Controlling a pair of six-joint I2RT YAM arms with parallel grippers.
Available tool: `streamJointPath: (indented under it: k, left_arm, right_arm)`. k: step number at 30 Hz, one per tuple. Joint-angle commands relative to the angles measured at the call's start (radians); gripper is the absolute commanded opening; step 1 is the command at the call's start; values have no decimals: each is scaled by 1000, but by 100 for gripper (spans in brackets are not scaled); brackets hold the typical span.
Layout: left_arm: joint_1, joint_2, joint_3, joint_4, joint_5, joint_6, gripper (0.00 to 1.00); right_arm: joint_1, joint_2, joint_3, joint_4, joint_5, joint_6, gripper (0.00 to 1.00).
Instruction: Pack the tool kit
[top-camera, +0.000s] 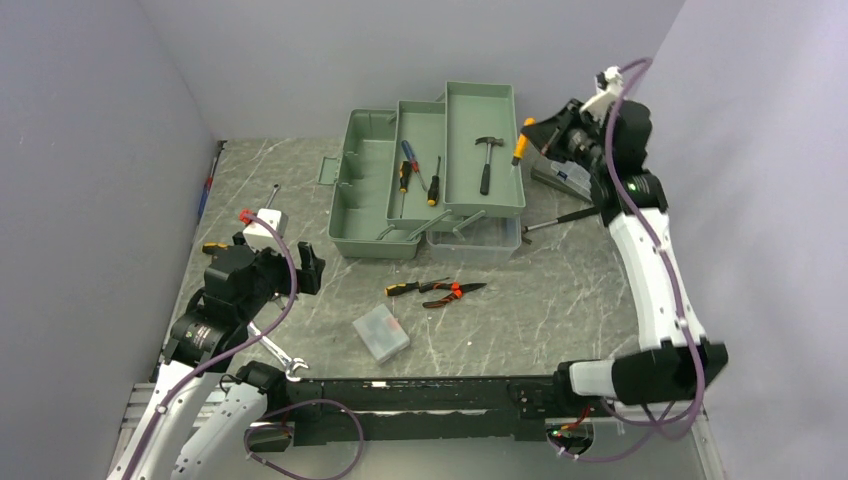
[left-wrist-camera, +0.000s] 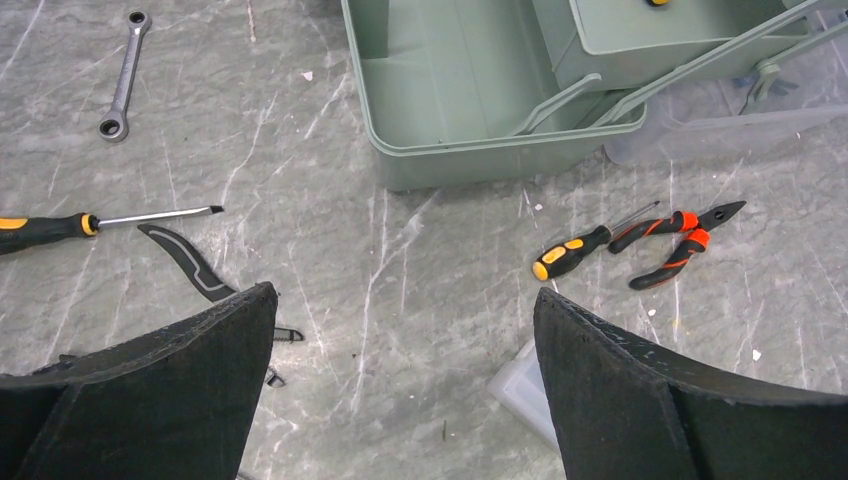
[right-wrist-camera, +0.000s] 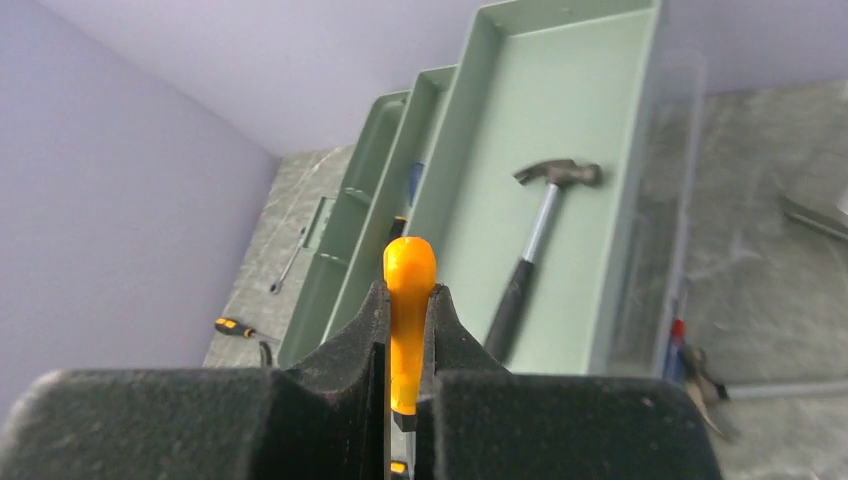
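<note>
The tool kit (top-camera: 362, 205) is a sage-green toolbox standing open at the back of the table, its trays folded out in steps. A hammer (top-camera: 487, 162) lies in the top tray (right-wrist-camera: 590, 120), and three screwdrivers (top-camera: 405, 166) lie in the middle tray. My right gripper (top-camera: 537, 133) hovers by the top tray's right edge, shut on an orange-handled tool (right-wrist-camera: 410, 290) whose handle end sticks out past the fingertips. My left gripper (top-camera: 311, 268) stands open and holds nothing, high over bare table (left-wrist-camera: 405, 300) in front of the toolbox base (left-wrist-camera: 450, 90).
Orange-and-black pliers (top-camera: 455, 292) and a small screwdriver (top-camera: 412, 287) lie in front of the kit, with a small translucent case (top-camera: 381, 333) nearer me. A wrench (left-wrist-camera: 122, 75), a screwdriver (left-wrist-camera: 60, 225) and black-handled pliers (left-wrist-camera: 190, 265) lie at the left. A clear organizer (top-camera: 565, 180) sits at the right.
</note>
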Motion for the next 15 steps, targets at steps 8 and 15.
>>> streamJointPath:
  k: [8, 15]
  left_arm:
    - [0, 6, 1, 38, 19, 18, 99]
    - [1, 28, 4, 31, 21, 17, 99]
  right_arm:
    - [127, 427, 289, 73, -75, -12, 0]
    - [132, 531, 403, 0, 1, -67, 5]
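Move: From the right hand, which holds the orange screwdriver by its handle, the free strip of the top tray left of the hammer lies about 11 cm ahead, 9 cm left and 19 cm below. The hammer lies just right of it, roughly 10 cm ahead and 5 cm left of the hand. The black screwdriver in the middle tray is about 10 cm ahead and 15 cm left, some 25 cm below. From the left hand the free strip is roughly 30 cm ahead, 31 cm right and 4 cm lower. Carry the orange screwdriver in over the top tray with the right gripper: forward about 11 cm and left about 9 cm, sinking some 9 cm once the reach is under way, towards the free strip left of the hammer. Keep the fingers shut on the handle, tip them about 10 degrees further down and turn the hand some 10 degrees counter-clockwise. ##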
